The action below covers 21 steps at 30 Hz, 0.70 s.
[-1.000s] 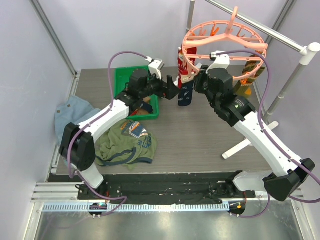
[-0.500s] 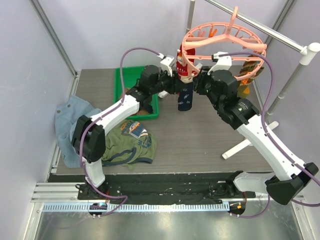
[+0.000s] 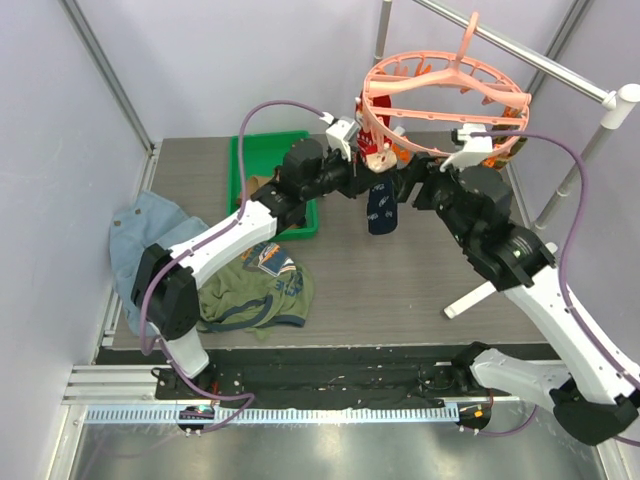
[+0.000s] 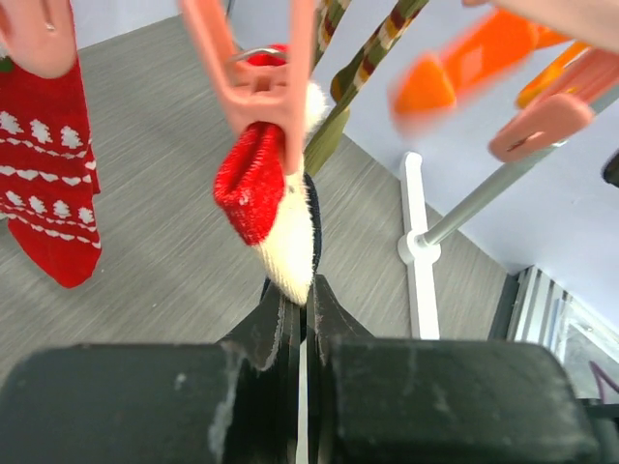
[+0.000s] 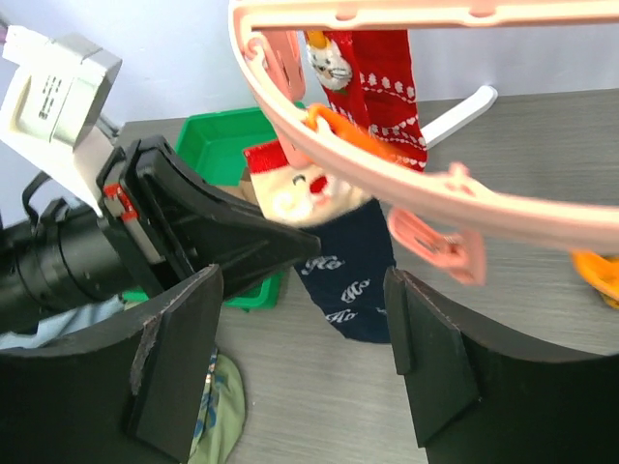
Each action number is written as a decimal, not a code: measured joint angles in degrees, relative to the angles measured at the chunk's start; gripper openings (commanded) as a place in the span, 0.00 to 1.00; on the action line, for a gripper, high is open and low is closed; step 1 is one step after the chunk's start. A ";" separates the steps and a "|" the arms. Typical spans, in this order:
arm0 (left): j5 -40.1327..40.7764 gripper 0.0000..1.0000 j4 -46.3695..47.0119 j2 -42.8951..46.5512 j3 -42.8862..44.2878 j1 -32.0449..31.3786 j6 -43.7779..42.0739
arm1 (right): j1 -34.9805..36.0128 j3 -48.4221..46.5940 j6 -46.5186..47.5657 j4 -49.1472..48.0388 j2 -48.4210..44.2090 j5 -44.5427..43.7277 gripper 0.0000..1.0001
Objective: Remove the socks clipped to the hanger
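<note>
The salmon-pink hanger (image 3: 445, 85) hangs from the rail at the back right, with socks clipped under its ring. My left gripper (image 3: 368, 188) is shut on the cream and red top of a navy sock (image 3: 381, 212), just below the pink clip (image 4: 261, 82) that holds it. In the left wrist view the sock's top (image 4: 280, 232) runs down between my closed left gripper (image 4: 302, 290). My right gripper (image 3: 420, 190) stands open to the right of that sock, with the navy sock (image 5: 353, 280) seen beyond its gap (image 5: 302, 285). A red sock (image 4: 44, 184) and olive striped socks (image 4: 358, 58) hang nearby.
A green bin (image 3: 262, 170) sits behind the left arm. An olive T-shirt (image 3: 255, 290) and a pale denim garment (image 3: 135, 235) lie at the left. The white rail stand (image 3: 590, 140) rises at the right, its foot (image 3: 480, 295) on the table.
My left gripper moved right up to the navy sock and shut on its top. My right gripper opened and drew back to the right. The hanger has swung a little.
</note>
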<state>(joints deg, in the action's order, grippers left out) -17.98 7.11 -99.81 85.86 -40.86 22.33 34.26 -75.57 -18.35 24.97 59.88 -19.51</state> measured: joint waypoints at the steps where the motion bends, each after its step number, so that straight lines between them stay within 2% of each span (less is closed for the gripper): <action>1: 0.00 0.00 -0.02 0.55 -0.42 -0.04 0.22 | 0.00 0.87 0.02 0.00 -1.49 0.33 0.75; 6: -0.07 0.00 -0.02 1.73 -1.70 -0.44 1.88 | 0.00 9.22 1.20 -3.08 -9.64 3.93 0.76; 11: -0.22 0.00 -0.07 1.75 -2.03 -1.18 4.11 | 0.00 19.69 2.32 -9.25 -14.03 6.88 0.76; 21: -1.44 0.00 -0.09 2.03 -2.03 -2.36 8.35 | 0.02 31.74 3.48 -24.70 -10.08 7.98 0.79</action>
<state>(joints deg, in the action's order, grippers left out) -19.42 7.03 -97.78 83.83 -43.22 30.68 34.28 -43.83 -14.87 0.27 49.80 -11.53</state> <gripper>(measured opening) 0.027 0.771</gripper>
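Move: The Santa sock hangs with its cuff already pinched in the left hand. Its navy body is about 3 cm ahead of the right hand, 3 cm to its left and 11 cm below; from the left hand it is 1 cm ahead, 1 cm right and 7 cm below. The clip on its cuff is some 6 cm ahead and 6 cm left of the right hand, about level; the red sock is roughly 14 cm ahead, 3 cm left and 3 cm below. Open right hand backs about 4 cm, drops some 10 towards the sock; left draws its pinched cuff back. ##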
